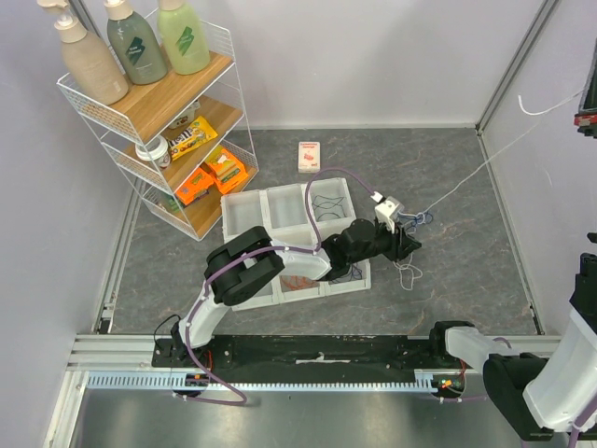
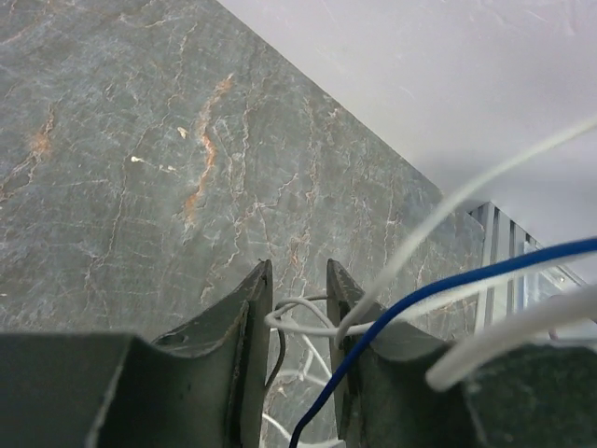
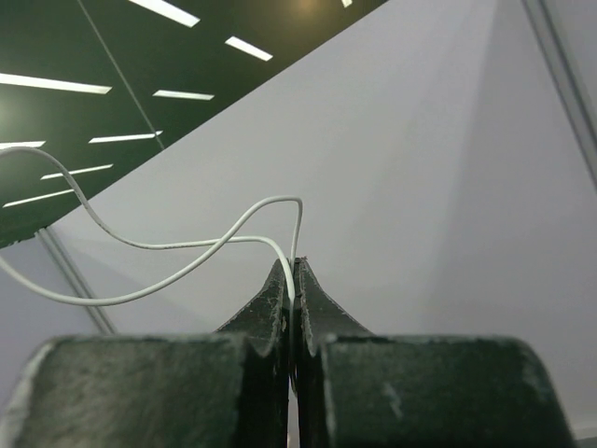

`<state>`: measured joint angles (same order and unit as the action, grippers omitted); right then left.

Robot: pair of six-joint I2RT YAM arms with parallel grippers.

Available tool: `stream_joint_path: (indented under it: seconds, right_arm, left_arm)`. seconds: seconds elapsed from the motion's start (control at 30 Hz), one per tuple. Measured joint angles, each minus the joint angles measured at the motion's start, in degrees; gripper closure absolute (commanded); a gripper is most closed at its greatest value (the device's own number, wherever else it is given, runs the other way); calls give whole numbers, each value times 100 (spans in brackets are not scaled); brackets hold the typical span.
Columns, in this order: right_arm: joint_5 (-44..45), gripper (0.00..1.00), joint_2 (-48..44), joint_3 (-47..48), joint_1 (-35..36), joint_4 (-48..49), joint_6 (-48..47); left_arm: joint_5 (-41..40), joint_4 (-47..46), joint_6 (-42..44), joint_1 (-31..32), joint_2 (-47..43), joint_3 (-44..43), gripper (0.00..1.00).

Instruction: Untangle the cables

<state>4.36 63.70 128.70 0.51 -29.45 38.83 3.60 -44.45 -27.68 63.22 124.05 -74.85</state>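
Note:
A tangle of cables hangs above the grey floor just right of the white tray (image 1: 244,213): a blue one (image 1: 420,218) and loose white loops (image 1: 408,273). My left gripper (image 1: 413,245) reaches over the tray to this bunch. In the left wrist view its jaws (image 2: 298,266) stand apart, open, with a white loop (image 2: 303,315) and a dark strand (image 2: 278,359) between them. The blue cable (image 2: 448,285) crosses the right finger. A long white cable (image 1: 485,166) rises to the upper right. My right gripper (image 3: 294,263) is shut on that white cable (image 3: 187,245), held high.
The tray holds a black cable (image 1: 328,203) and an orange-red one (image 1: 298,283) in separate compartments. A wire shelf (image 1: 159,121) with bottles and snacks stands at the back left. A small pink and white box (image 1: 309,155) lies behind the tray.

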Motion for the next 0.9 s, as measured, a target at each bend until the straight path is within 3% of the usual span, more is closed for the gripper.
stream_joint_path:
  seconds: [0.13, 0.33, 0.8, 0.9]
  right_arm:
    - [374, 100, 74, 188, 0, 227, -249]
    - [678, 100, 485, 861, 0, 813, -439]
    - [1019, 100, 780, 988, 0, 1711, -706]
    - [1064, 100, 837, 1032, 0, 1947, -800]
  left_arm:
    - [-2, -37, -76, -17, 0, 46, 91]
    - [4, -251, -203, -61, 0, 55, 92]
    - [13, -413, -498, -153, 0, 101, 93]
    - [72, -479, -573, -179, 0, 96, 90]
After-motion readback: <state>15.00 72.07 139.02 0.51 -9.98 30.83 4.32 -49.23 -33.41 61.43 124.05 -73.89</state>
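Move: The strands of white cable I am about to pinch already lie between my left fingertips. The blue cable's bundle is about 7 cm ahead and 2 cm to the right, roughly level. Loose white loops lie some 7 cm back, 1 cm right and 10 cm down; the tray's compartment of blue cables is about 16 cm left and 6 cm back, 9 cm down. From my right hand, high up, those strands are roughly 9 cm left, 8 cm ahead and 57 cm below. My left fingers shut from partly open and pinch the white cable strands together with a dark strand, then that hand holds almost in place, easing up and forward a centimetre or two. My right hand, still gripping its end of the white cable, draws up about 9 cm, and a little right and back, away from the left, fingertips tilting up some 20 degrees. ##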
